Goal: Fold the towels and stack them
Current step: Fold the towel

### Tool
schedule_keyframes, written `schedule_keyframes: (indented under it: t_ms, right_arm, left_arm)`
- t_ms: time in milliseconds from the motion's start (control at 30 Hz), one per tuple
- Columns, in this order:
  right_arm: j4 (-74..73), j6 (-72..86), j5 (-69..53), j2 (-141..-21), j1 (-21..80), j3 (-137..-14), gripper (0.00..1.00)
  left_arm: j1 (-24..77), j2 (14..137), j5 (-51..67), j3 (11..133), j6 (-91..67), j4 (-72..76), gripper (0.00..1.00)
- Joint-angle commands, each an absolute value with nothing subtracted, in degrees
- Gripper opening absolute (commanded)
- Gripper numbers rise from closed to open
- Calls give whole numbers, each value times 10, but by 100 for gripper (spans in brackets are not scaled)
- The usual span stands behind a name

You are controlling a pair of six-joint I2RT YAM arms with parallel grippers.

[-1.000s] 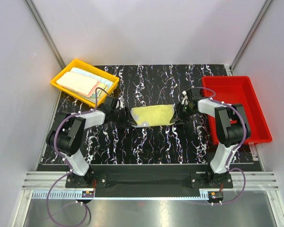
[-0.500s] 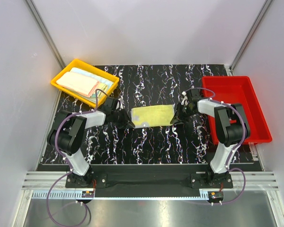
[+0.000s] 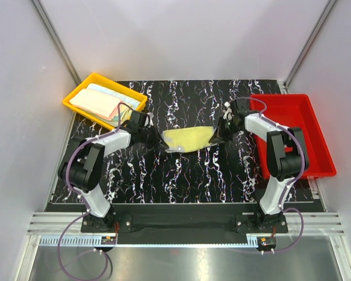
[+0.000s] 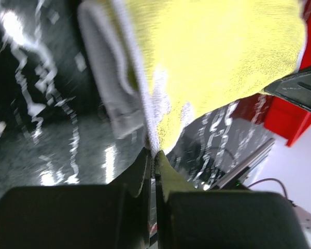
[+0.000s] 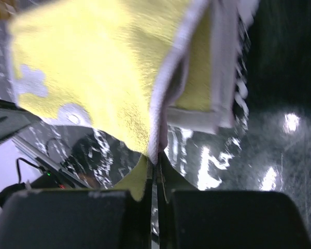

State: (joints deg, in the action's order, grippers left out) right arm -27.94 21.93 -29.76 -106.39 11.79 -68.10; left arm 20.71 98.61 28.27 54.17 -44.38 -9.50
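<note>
A pale yellow towel [image 3: 189,137] with a white hem hangs between both grippers over the middle of the black marbled table [image 3: 181,175], its near edge lifted and sagging. My left gripper [image 3: 158,138] is shut on the towel's left corner; in the left wrist view the white hem [image 4: 145,111] runs down into the closed jaws [image 4: 154,155]. My right gripper [image 3: 217,136] is shut on the right corner, and the right wrist view shows the hem [image 5: 163,106] pinched at the fingertips [image 5: 156,162]. More folded towels [image 3: 102,100], pink and light blue, lie in the yellow tray.
The yellow tray [image 3: 76,92] sits at the back left corner of the table. A red tray [image 3: 319,146] stands along the right edge, next to the right arm. Metal frame posts rise at both back corners.
Both grippers have closed on the yellow towel's side corners and lifted them back. The towel, flat a second ago, now hangs curved between them.
</note>
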Motion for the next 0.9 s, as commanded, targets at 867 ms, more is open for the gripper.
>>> schedule_keyframes:
  t_ms: [867]
  right_arm:
    - [-367,163,-391,-1320,95,-1165,0]
  left_arm:
    - [98,1127,370,742,-552,-9,0]
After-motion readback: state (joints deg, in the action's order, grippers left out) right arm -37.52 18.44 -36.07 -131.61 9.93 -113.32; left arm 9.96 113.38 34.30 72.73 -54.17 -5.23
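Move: Each hand already pinches a near corner of the towel's upper layer, about 3 cm off the table. From the left hand the left end of the towel's far crease lies roughly 9 cm ahead and 1 cm left; the yellow bin's middle is about 23 cm ahead and 31 cm left. From the right hand the crease's right end is about 7 cm ahead and 1 cm left, the red bin's middle some 40 cm right and 2 cm ahead. Forward and up in a low arc, both hands carry the pinched near edge of the towel's upper layer out over its far crease, the left about 13 cm forward, the right about 15. The left rises then sinks most of the way back, drifting slightly left and turning counter-clockwise; the right stays raised, dipping only slightly at the end. Both grips stay shut. ##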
